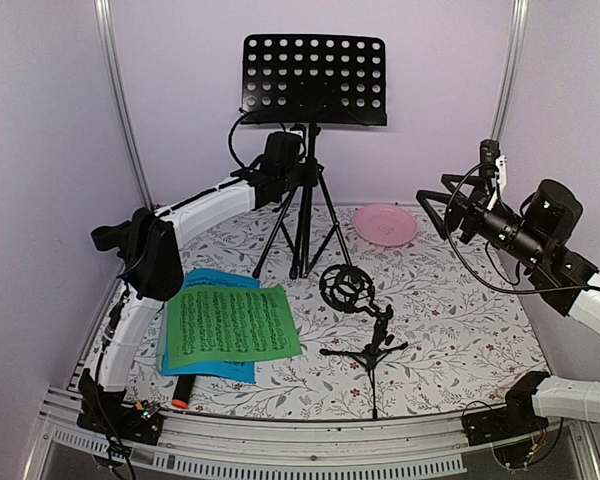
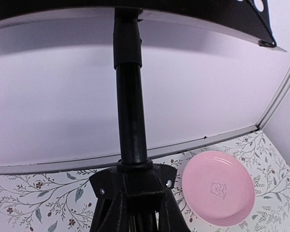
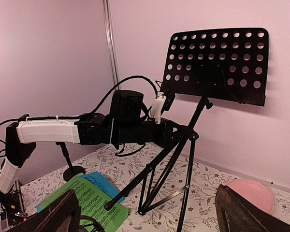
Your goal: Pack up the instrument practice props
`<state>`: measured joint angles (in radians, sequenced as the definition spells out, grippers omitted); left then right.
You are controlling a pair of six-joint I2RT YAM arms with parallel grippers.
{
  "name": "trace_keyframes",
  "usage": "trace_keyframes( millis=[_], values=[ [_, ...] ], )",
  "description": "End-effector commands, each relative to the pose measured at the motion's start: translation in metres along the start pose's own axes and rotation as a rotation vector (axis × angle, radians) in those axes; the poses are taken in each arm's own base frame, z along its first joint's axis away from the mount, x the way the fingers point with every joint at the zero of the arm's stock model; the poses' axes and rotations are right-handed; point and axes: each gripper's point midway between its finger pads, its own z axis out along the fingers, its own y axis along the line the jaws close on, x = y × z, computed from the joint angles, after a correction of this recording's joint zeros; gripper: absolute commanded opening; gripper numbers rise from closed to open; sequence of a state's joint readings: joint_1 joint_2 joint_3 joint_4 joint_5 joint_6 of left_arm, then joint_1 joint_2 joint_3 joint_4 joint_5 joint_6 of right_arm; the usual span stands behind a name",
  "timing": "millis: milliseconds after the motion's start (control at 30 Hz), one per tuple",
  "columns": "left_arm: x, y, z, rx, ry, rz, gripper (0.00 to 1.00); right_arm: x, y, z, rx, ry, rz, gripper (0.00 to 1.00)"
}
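The black perforated sheet-music rack (image 1: 315, 80) stands upright on tripod legs (image 1: 302, 235) at the back of the table. My left gripper (image 1: 292, 172) is shut on its pole (image 2: 130, 116) just above the leg hub, with the fingers (image 2: 170, 212) pressed in on either side. A green music sheet (image 1: 232, 322) lies on a blue one (image 1: 208, 282) at front left. A black mic support (image 1: 358, 320) with a ring mount stands at centre front. A second support's round base (image 3: 71, 170) shows behind the left arm. My right gripper (image 1: 436, 205) hangs open in the air at right, holding nothing.
A round pink plate (image 1: 385, 224) lies at the back right, just right of the tripod legs. A short dark stick with an orange tip (image 1: 183, 392) lies at the front edge below the sheets. Pink walls and metal frame posts (image 1: 120, 100) close in the table.
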<state>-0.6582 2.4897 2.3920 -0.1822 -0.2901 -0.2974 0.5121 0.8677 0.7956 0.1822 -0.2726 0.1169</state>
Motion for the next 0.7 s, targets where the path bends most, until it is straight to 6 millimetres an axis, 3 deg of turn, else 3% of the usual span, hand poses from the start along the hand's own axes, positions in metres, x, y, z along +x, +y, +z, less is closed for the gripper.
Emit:
trace_keyframes(
  millis=[0, 133, 400, 667],
  values=[
    [-0.025, -0.029, -0.027, 0.07, -0.097, 0.059, 0.0, -0.014, 0.002, 0.005, -0.007, -0.038, -0.004, 0.99],
    [-0.051, -0.042, -0.06, 0.074, -0.164, 0.102, 0.0, -0.01, 0.004, 0.005, -0.022, -0.033, 0.014, 0.99],
    [-0.079, -0.064, -0.114, 0.122, -0.286, 0.148, 0.0, -0.004, 0.003, 0.01, -0.028, -0.025, -0.01, 0.99],
    [-0.102, -0.088, -0.149, 0.178, -0.382, 0.184, 0.0, 0.005, -0.023, 0.04, 0.074, -0.001, 0.006, 0.99]
  ],
)
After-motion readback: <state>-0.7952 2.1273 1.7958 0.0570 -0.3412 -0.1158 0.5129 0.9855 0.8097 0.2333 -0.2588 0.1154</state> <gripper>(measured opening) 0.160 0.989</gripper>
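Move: The left fingers already hold the music stand by the collar on its post. The mic tripod stands roughly 33 cm back and 13 cm to the right, its middle some 15 cm lower; the green sheet music lies about 26 cm back, 18 cm left and 24 cm below; the pink plate about 5 cm ahead, 21 cm right, equally low. From the right hand the stand's collar is about 32 cm ahead, 20 cm left, 14 cm lower. Keep the left fingers shut on the music stand's collar and draw it back about 10 cm, nearly level, easing a little to the right over the last part. Roll that wrist some 10 degrees, left side up, with a slight clockwise turn, so the post leans right. Late on, start the open right gripper forward and down a few centimetres towards the stand. ##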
